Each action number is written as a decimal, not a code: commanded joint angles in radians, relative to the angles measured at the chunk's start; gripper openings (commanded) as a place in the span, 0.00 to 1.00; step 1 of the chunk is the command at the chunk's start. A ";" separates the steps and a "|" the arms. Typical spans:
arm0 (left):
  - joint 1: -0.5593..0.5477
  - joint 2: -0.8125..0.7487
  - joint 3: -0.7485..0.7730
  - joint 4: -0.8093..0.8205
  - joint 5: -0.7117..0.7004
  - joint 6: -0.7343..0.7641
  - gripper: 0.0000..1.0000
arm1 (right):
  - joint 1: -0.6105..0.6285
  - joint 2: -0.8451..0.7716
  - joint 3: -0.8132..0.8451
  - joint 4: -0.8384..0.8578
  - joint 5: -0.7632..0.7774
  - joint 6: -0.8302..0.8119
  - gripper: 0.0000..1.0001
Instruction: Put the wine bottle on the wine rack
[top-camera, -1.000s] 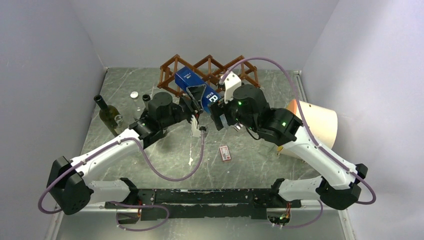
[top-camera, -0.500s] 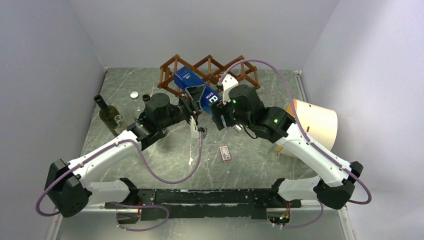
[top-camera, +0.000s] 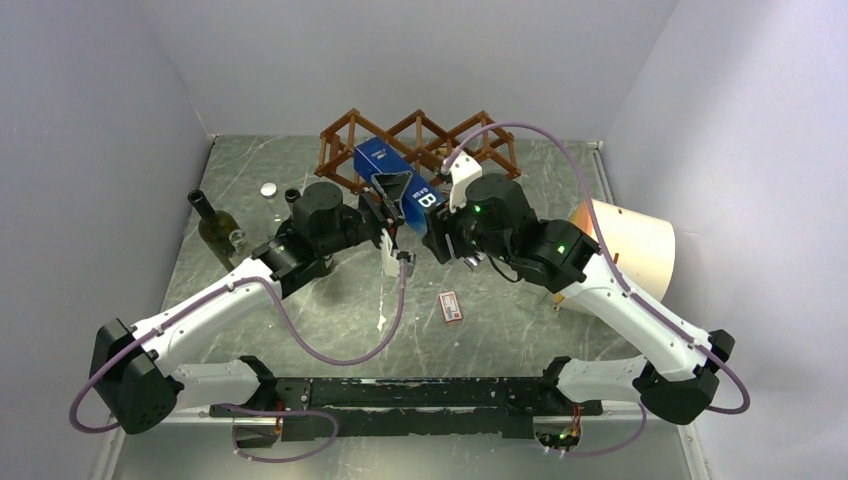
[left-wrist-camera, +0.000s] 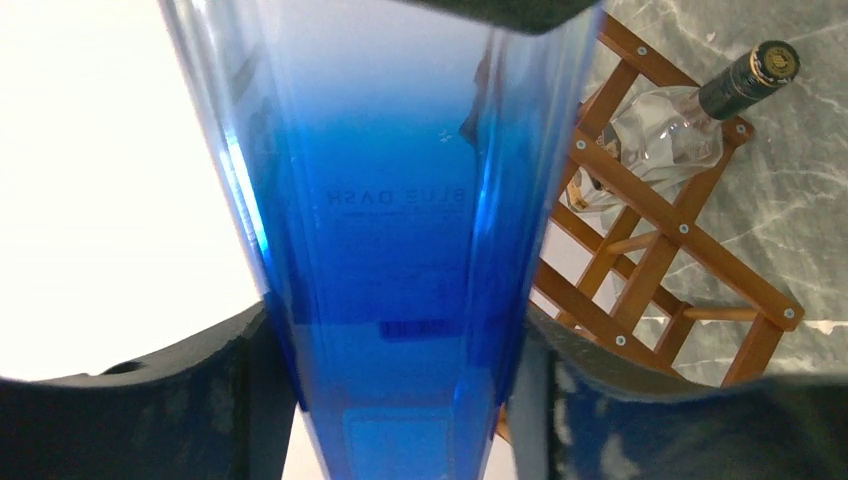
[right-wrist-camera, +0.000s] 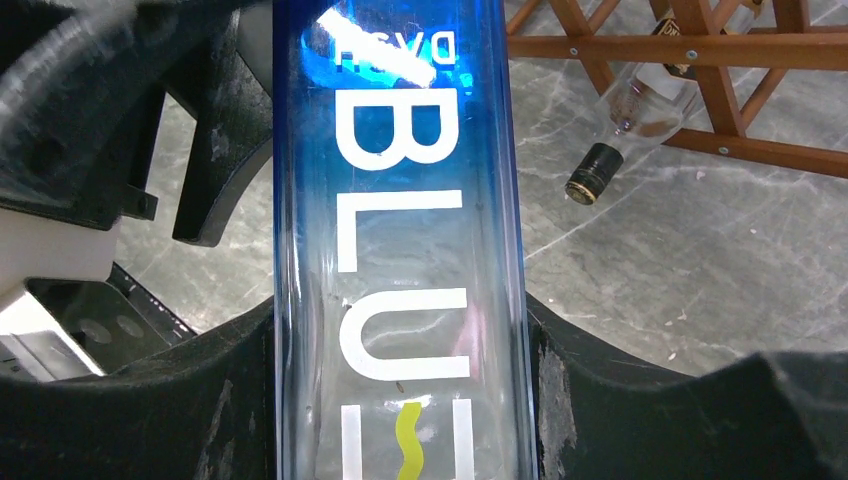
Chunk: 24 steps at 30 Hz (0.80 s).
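Note:
A blue square wine bottle (top-camera: 396, 176) with white lettering hangs tilted above the table, just in front of the reddish-brown lattice wine rack (top-camera: 420, 135). My left gripper (top-camera: 386, 208) is shut on one end of it; in the left wrist view both fingers press the blue glass (left-wrist-camera: 390, 220), with the rack (left-wrist-camera: 650, 240) behind on the right. My right gripper (top-camera: 438, 216) holds the bottle's other side. In the right wrist view its jaws lie against both flanks of the bottle (right-wrist-camera: 400, 230), and the rack (right-wrist-camera: 700, 50) shows at the top right.
A clear bottle (left-wrist-camera: 660, 125) with a dark cap lies in the rack's end cell, neck sticking out (right-wrist-camera: 592, 182). A green bottle (top-camera: 215, 230) and a white-capped clear bottle are at the left. A cream cone-shaped shade (top-camera: 625, 245) lies at the right, a small red card (top-camera: 451, 306) in front.
The right gripper's jaws have closed from wide open onto the blue bottle. The bottle has shifted slightly to the right. The left gripper keeps its hold.

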 joint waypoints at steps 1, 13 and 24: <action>-0.004 -0.043 0.081 0.143 0.010 -0.139 0.72 | -0.020 -0.037 0.015 0.079 0.183 0.045 0.00; -0.005 -0.031 0.121 0.146 0.073 -0.390 0.91 | -0.021 -0.107 0.006 0.174 0.369 0.139 0.00; -0.005 -0.073 0.050 0.526 -0.120 -1.043 0.85 | -0.021 -0.134 -0.106 0.226 0.335 0.181 0.00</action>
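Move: The blue bottle is held between both grippers, its broad end pointing ahead and left from the right hand. From that hand the wine rack's middle is about 20 cm ahead, 3 cm left and 17 cm lower. The clear bottle already in the rack lies some 18 cm ahead, 4 cm right and 20 cm lower; the matchbox is 8 cm back, 4 cm right and 30 cm down. From the left hand, the rack's middle is 13 cm ahead, 5 cm right and 19 cm lower. The blue bottle passes wholly to the right gripper: the left fingers spread and let go, then that hand climbs about 10 cm, its fingertips tilting upward. Keeping its grip, the right hand carries the bottle about 6 cm right and slightly forward, away from the left gripper, while swinging its broad end some 20 degrees clockwise to face the rack. ##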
